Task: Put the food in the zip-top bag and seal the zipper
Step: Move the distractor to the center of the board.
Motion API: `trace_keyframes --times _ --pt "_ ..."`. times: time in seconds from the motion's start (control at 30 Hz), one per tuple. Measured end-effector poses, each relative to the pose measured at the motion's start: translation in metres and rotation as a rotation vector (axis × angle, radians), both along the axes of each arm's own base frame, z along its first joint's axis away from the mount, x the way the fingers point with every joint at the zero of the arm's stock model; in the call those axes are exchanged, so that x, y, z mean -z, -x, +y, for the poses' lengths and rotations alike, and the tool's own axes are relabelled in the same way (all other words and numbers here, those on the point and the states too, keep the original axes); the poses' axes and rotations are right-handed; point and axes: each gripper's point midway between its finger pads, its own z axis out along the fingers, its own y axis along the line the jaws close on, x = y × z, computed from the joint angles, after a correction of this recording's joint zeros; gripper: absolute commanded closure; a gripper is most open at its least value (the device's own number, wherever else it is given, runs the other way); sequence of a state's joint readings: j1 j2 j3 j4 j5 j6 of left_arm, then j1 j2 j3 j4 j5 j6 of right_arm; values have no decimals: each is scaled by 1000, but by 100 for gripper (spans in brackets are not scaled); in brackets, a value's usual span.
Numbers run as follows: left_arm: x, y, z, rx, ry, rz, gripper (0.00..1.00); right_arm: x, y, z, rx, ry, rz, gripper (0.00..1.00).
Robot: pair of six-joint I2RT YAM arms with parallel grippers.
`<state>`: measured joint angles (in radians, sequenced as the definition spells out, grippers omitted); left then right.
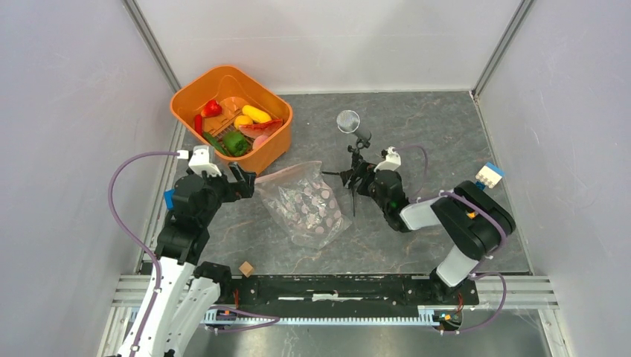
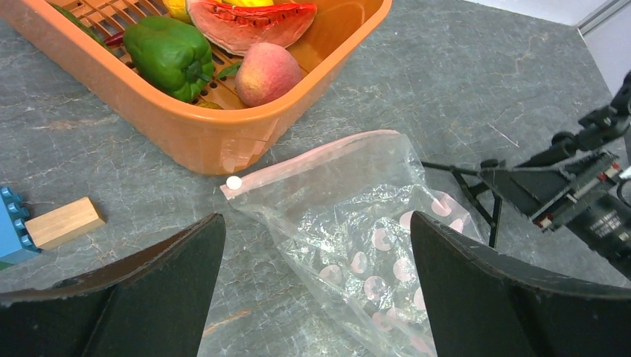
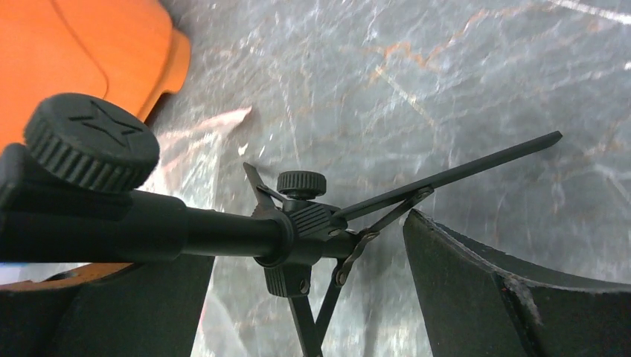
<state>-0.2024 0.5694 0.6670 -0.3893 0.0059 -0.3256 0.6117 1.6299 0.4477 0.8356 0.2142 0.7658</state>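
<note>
The food lies in the orange basket [image 1: 195, 93]: a red pepper [image 1: 212, 108], a yellow piece [image 1: 257, 114], a green bell pepper [image 2: 171, 56], a watermelon slice [image 2: 253, 22] and a peach [image 2: 268, 73]. The zip-top bag [image 1: 305, 204] lies flat and crinkled just in front of the basket. Its pink zipper [image 2: 312, 156] faces the basket. My left gripper [image 2: 316, 216] hangs open over the bag's left part, holding nothing. My right gripper [image 3: 309, 238] is open to the bag's right, with a black tripod stand [image 3: 298, 227] lying between its fingers, ungripped.
The tripod [image 1: 356, 169] carries a round lens [image 1: 347, 120] toward the back. A wooden cube [image 1: 246, 268] sits by the front rail. A wooden block [image 2: 65, 222] and a blue block [image 2: 11, 223] lie left of the bag. Walls enclose three sides.
</note>
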Motion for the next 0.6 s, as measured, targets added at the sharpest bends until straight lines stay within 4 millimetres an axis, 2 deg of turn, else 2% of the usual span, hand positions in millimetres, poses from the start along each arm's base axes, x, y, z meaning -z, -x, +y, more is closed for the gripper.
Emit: trace_keyframes --times 0.13,0.3,0.6 --pt "1 0 -1 4 1 3 0 5 -30 -4 46 -7 -11 2" --pt "3 -1 -1 7 0 11 0 11 -79 -4 92 10 -29 2" --pt "6 -1 -4 23 2 23 0 4 -192 -20 172 1 -97 2"
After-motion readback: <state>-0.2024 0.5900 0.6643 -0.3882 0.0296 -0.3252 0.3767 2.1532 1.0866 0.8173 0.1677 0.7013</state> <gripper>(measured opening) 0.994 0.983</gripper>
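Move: The tripod stands upright between the right hand's open fingers, its column only about 2 cm ahead of the hand point and 1 cm to the left, its middle some 4 cm higher. The zip-top bag lies about 14 cm to the hand's left and 8 cm back, 5 cm lower; the orange basket is roughly 36 cm left and 17 cm ahead, about level in height. For the left hand the tripod is some 32 cm to the right, 11 cm ahead and 13 cm lower. Straight forward and getting faster, the right hand keeps pushing the tripod along the board for about 19 cm, away from the bag and towards the far edge, staying low at nearly the same height. The fingers stay wide open around the column, while the wrist turns clockwise some 10 degrees and tips slightly up. ##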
